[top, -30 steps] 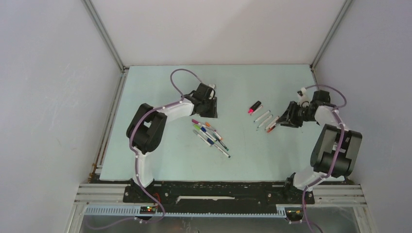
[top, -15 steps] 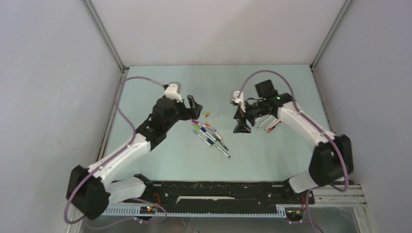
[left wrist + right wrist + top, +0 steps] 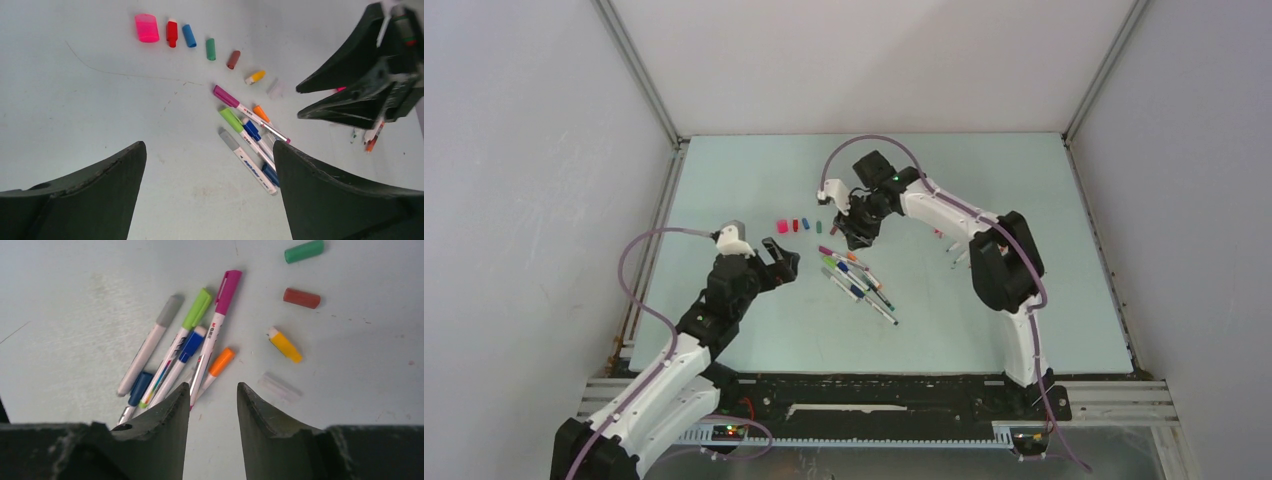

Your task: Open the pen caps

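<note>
Several loose pen caps lie in a row: fat pink, red, blue, green, dark red, yellow and a clear one. The row also shows in the top view. A pile of capped pens lies mid-table: magenta, green, grey, blue, orange. My right gripper is open and empty, just above the pile's far end. My left gripper is open and empty, left of the pile.
A few more pens lie to the right, partly hidden behind the right arm. Grey enclosure walls and metal frame rails bound the pale green table.
The right gripper has swung left across the table to the pen pile. The left arm has pulled back toward the near left. A row of loose caps now shows beside the pile.
</note>
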`<action>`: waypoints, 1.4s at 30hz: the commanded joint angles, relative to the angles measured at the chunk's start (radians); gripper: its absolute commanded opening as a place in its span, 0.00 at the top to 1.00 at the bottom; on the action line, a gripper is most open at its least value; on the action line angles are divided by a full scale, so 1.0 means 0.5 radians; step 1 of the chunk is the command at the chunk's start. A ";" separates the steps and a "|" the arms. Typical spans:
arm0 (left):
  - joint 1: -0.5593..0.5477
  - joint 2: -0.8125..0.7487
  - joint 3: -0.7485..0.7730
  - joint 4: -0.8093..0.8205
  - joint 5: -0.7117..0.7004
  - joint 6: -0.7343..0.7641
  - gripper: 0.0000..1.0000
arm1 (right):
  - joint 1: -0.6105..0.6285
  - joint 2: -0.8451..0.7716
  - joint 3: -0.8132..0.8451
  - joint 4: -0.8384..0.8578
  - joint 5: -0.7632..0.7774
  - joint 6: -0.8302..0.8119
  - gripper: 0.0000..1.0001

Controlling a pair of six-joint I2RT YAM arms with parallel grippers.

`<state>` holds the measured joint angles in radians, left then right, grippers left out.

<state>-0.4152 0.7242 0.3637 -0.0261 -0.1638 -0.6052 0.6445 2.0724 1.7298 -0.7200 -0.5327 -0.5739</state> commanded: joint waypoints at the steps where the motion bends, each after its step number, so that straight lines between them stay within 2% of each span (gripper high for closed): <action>1: 0.014 -0.036 -0.019 -0.044 -0.149 -0.058 0.03 | 0.048 0.155 0.193 -0.117 0.209 0.104 0.59; 17: 0.017 -0.085 -0.118 -0.030 -0.236 -0.152 0.04 | 0.156 0.402 0.313 -0.140 0.293 0.160 0.55; 36: 0.017 -0.252 -0.162 -0.112 -0.290 -0.204 0.04 | 0.220 0.612 0.517 -0.118 0.368 0.139 0.56; 42: 0.017 -0.293 -0.177 -0.120 -0.286 -0.217 0.04 | 0.236 0.653 0.557 -0.115 0.359 0.125 0.60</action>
<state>-0.4118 0.5934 0.3065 -0.0841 -0.2836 -0.6937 0.7509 2.3676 1.9636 -0.7830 -0.3553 -0.5045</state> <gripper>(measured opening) 0.961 0.423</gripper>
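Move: The purple pen lies nearly under the right hand, its middle about 3 cm to the left and 9 cm down, with its cap end farther left. The orange pen's cap is about 1 cm ahead and 1 cm left; the lime pen lies some 4 cm back and 3 cm left. The loose yellow cap is about 6 cm ahead and 3 cm left. From the left hand, the purple pen is roughly 8 cm ahead, 15 cm right and 13 cm down. Down onto the purple pen goes the right hand, sinking about 8 cm, most of it early, while the fingers tip some 10 degrees steeper; then it slides nearly 4 cm left along the pen towards its cap. Its part-open fingers keep their gap and end either side of the white barrel just behind the cap; whether they touch can't be seen. The open left hand drifts a little left, turning slightly counter-clockwise. ##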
